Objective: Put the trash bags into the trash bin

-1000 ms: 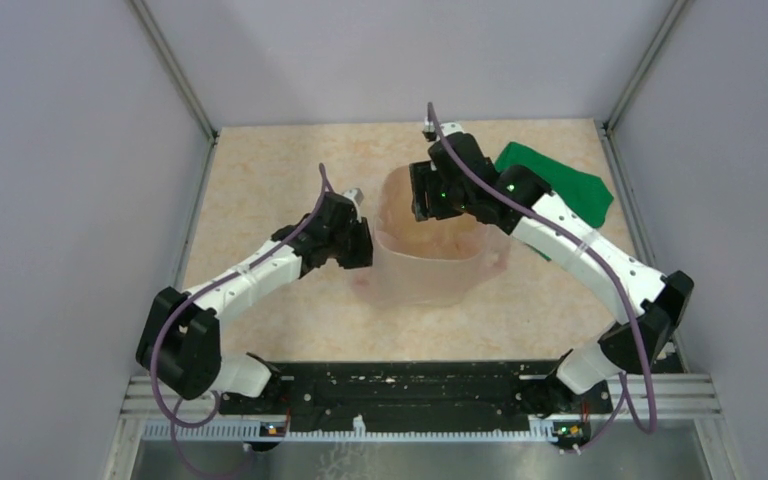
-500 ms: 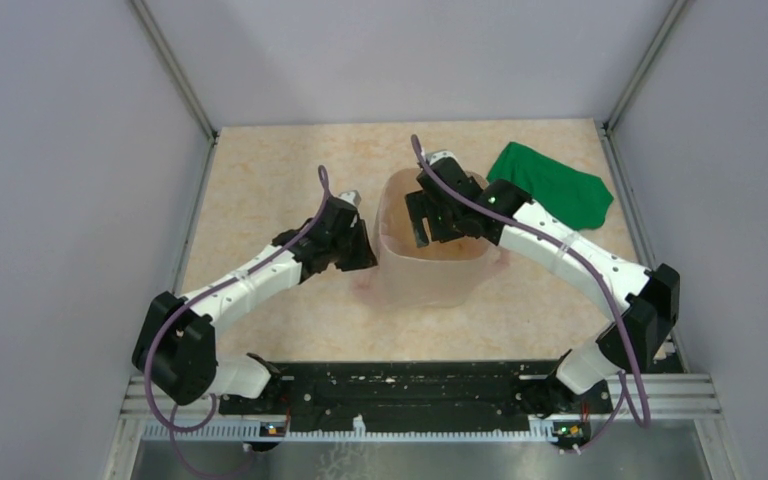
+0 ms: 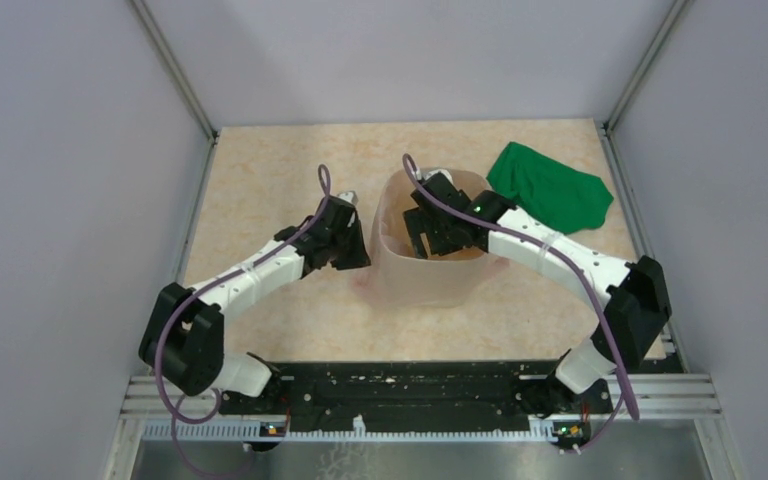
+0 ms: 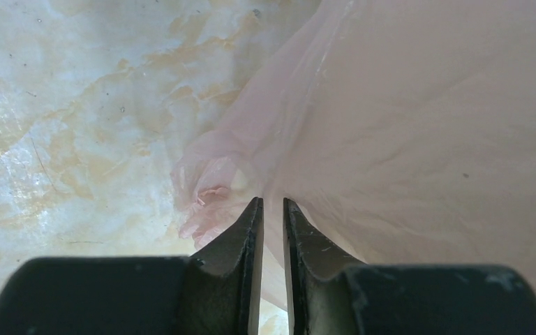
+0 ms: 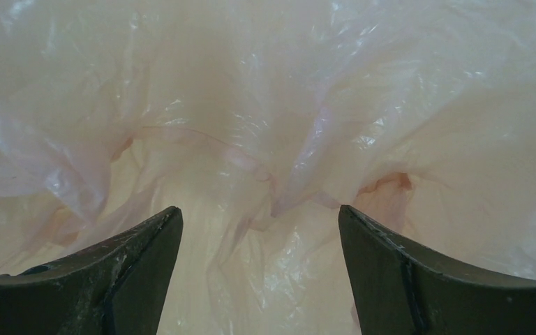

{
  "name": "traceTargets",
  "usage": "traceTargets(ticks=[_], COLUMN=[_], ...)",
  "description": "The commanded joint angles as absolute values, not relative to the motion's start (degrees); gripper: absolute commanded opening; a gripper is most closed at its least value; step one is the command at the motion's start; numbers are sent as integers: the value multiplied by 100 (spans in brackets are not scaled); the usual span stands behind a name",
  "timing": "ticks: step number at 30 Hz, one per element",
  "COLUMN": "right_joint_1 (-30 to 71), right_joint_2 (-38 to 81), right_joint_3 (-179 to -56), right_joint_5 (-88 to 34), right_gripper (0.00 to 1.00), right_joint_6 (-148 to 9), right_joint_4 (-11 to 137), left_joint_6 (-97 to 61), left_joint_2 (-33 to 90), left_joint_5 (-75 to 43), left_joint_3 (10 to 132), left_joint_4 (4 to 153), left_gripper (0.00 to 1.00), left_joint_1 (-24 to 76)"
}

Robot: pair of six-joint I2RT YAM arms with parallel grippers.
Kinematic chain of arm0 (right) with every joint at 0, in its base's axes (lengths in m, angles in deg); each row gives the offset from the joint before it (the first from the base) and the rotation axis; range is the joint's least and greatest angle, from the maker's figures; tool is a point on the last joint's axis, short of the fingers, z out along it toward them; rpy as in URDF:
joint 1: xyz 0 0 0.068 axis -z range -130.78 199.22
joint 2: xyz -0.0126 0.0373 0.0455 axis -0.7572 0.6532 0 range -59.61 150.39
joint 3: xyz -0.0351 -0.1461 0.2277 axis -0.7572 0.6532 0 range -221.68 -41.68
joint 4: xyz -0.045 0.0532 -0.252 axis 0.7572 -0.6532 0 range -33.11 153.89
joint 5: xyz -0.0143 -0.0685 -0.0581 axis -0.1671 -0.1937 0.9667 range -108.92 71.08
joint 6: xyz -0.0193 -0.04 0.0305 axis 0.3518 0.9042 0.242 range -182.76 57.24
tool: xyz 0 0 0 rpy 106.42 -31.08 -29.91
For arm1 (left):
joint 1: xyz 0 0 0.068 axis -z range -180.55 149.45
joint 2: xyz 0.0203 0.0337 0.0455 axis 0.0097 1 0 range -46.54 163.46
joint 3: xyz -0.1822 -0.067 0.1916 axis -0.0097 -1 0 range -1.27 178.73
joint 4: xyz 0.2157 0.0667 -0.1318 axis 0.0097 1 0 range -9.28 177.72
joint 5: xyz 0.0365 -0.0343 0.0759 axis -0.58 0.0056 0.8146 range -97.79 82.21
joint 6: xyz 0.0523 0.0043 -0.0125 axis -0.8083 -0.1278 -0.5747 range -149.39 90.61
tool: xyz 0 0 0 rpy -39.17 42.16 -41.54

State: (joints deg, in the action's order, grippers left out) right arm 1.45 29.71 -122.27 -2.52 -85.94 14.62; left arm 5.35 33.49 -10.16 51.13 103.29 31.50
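Note:
The cream-beige trash bin stands mid-table with the pale-pink trash bag draped over its rim and down its outer walls. At the bin's left wall my left gripper is nearly closed beside that film, holding nothing; the left wrist view shows the bag beyond the nearly closed, empty jaws of the left gripper. My right gripper reaches down into the bin's mouth. In the right wrist view, the right gripper is wide open, with only crinkled bag film ahead of it.
A green cloth lies on the table at the back right of the bin, close to the right arm. Grey walls enclose the table on three sides. Marbled tabletop shows to the left of the bin.
The right gripper has moved down from the bin's far rim into its mouth, and its jaws have opened wider. The left gripper has stayed at the bin's left wall.

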Motion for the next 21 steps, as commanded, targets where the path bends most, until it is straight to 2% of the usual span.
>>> traceTargets(ticks=[1,21], right_joint_1=[132,414], right_joint_2=[3113,3718], right_joint_3=[-12158,-11900], right_joint_5=[-257,-289], right_gripper=[83,87], right_joint_6=[-8649,-8457], right_joint_4=[1710,2124], left_joint_6=[401,359], left_joint_2=[3459,3687], left_joint_5=[-1120,-1276], left_joint_3=[5259,5156], left_joint_4=[10055,9895], left_gripper=[21,18], left_joint_1=[3095,3091])
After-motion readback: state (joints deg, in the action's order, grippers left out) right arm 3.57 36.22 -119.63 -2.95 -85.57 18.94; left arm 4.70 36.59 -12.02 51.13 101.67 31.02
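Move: Inside the bin, with its tips some 8 cm below the rim, the right hand has the loose folds of the trash bag about 4 cm ahead and 8 cm below its fingers. The trash bin's middle lies about 1 cm ahead, 2 cm right and 5 cm down, the green cloth roughly 20 cm ahead, 28 cm right and 17 cm down. From the left hand, just outside the bin, those folds are about 3 cm ahead and 13 cm right, near its height. Pushing deeper into the lined bin, the right hand sinks about 5 cm towards the floor and eases 1.5 cm forward as it goes, fingers still wide open and pointing steeply down, their tips pressing into the bag's loose folds. Outside the bin's left wall, the left hand, nearly shut, lowers about 1.5 cm. ##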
